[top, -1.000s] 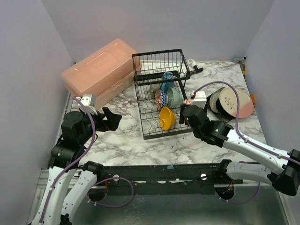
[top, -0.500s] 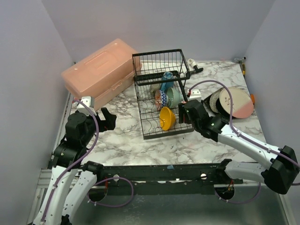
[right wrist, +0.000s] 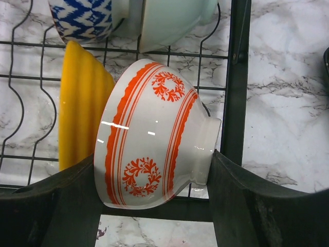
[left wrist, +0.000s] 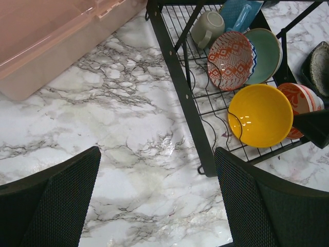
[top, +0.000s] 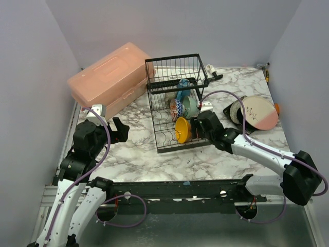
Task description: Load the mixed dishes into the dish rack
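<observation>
My right gripper (top: 198, 125) (right wrist: 152, 175) is shut on a white bowl with red-orange bands (right wrist: 151, 128) (left wrist: 300, 105). One finger is on its rim and the other on its foot. The bowl lies on its side over the front right corner of the black wire dish rack (top: 172, 59) (left wrist: 177, 87), right beside the yellow bowl (top: 183, 129) (right wrist: 82, 103). Also in the rack are a bowl patterned red inside and blue outside, a mint bowl (left wrist: 267, 54) and an olive mug (left wrist: 208, 25). My left gripper (top: 123, 131) (left wrist: 157, 195) is open and empty over bare marble left of the rack.
A salmon-pink plastic box (top: 108, 77) fills the back left. A pink-cream plate (top: 259, 113) leans over a dark plate (top: 235, 110) to the right of the rack. Side walls close in both edges of the marble table (top: 144, 154).
My right arm has lowered the bowl, bringing it against the rack's front right corner. My left arm has drawn back slightly, its gripper still open.
</observation>
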Robot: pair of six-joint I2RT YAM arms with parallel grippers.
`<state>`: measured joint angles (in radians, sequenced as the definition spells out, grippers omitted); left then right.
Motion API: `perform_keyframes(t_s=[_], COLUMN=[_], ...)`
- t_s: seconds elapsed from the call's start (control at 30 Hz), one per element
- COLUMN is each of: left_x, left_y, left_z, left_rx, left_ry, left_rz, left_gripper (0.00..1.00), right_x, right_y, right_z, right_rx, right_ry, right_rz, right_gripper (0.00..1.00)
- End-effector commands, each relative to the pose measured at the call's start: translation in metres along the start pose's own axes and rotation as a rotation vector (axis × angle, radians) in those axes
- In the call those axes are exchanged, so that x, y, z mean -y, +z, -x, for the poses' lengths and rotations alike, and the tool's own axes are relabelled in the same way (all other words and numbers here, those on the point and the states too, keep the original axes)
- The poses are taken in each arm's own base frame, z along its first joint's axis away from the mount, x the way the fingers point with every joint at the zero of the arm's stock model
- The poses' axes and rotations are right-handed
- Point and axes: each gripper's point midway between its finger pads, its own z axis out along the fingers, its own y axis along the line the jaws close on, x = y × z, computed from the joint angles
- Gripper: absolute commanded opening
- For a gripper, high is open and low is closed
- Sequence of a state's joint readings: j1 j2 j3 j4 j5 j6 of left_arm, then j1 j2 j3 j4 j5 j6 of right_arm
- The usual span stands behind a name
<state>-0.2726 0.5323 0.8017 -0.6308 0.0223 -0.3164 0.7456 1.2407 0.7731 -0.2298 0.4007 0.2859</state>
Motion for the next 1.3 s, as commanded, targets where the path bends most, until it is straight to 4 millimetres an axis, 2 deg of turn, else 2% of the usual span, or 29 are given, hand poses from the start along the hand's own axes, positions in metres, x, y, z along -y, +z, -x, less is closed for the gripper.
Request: perform_keyframes(t_s=[0.0,0.33,0.4,0.43,0.5,0.6,0.73,0.8,1.17,1.27], left_x=[0.005,0.007,0.006,0.006,0.006,0.006,0.007,0.007,0.007,0.007], left_y=[0.002,0.001,0.001,0.001,0.002,0.002,0.003,0.002,0.006,0.005], left_z=[-0.002,-0.002,-0.002,-0.002,-0.002,-0.003,-0.003,-0.003,-0.005,-0.004], left_rx=[-0.007,-0.005,-0.003,-0.004,-0.004,-0.008,-0.01,-0.01,-0.025,-0.02], left_ry=[0.014,0.015,0.014,0.014,0.015,0.014,0.014,0.015,0.011,0.009], left_rz=[-0.032,-0.045,-0.041,-0.039,-0.039,-0.04,-0.046,-0.044,-0.05,-0.048], left_gripper=[0.9,0.9,0.9,0.9,0.9,0.9,0.9,0.9,0.9,0.9], right_x=[-0.005,-0.003,-0.005,-0.008,-0.011,-0.015,-0.014,-0.01,0.006,0.008], right_y=[0.008,0.021,0.023,0.023,0.024,0.025,0.023,0.023,0.01,0.002], right_z=[0.007,-0.001,-0.002,-0.003,-0.004,-0.006,-0.012,-0.011,0.004,0.012], right_rx=[0.041,0.014,0.0,-0.009,-0.02,-0.026,-0.031,-0.023,0.016,0.028], right_ry=[0.025,0.073,0.076,0.076,0.077,0.089,0.108,0.131,0.178,0.201], right_rz=[0.046,0.105,0.114,0.126,0.143,0.161,0.168,0.146,0.074,0.068], right_gripper=[0.0,0.01,0.17,0.23,0.24,0.34,0.6,0.69,0.91,0.92])
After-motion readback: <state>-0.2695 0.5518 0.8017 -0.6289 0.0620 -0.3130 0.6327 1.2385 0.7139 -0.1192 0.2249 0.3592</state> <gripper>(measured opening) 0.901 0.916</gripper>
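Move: My right hand holds the white-orange bowl just above its place at the rack's near right end; that place lies about 3 cm below and 1 cm ahead of the hand. The yellow bowl stands some 6 cm to the left and level with the hand, the green bowl about 9 cm ahead and 2 cm left, the blue patterned bowl 8 cm ahead and 7 cm left. From my left hand that place is roughly 26 cm right, 6 cm ahead and 16 cm lower. I lower the white-orange bowl about 2.5 cm with my right hand onto the rack wires, beside the yellow bowl, easing 1 cm forward and rolling the hand almost 10 degrees, left side up. There I hold still briefly, then open my fingers, let go of the bowl and start up by about 1.5 cm. ##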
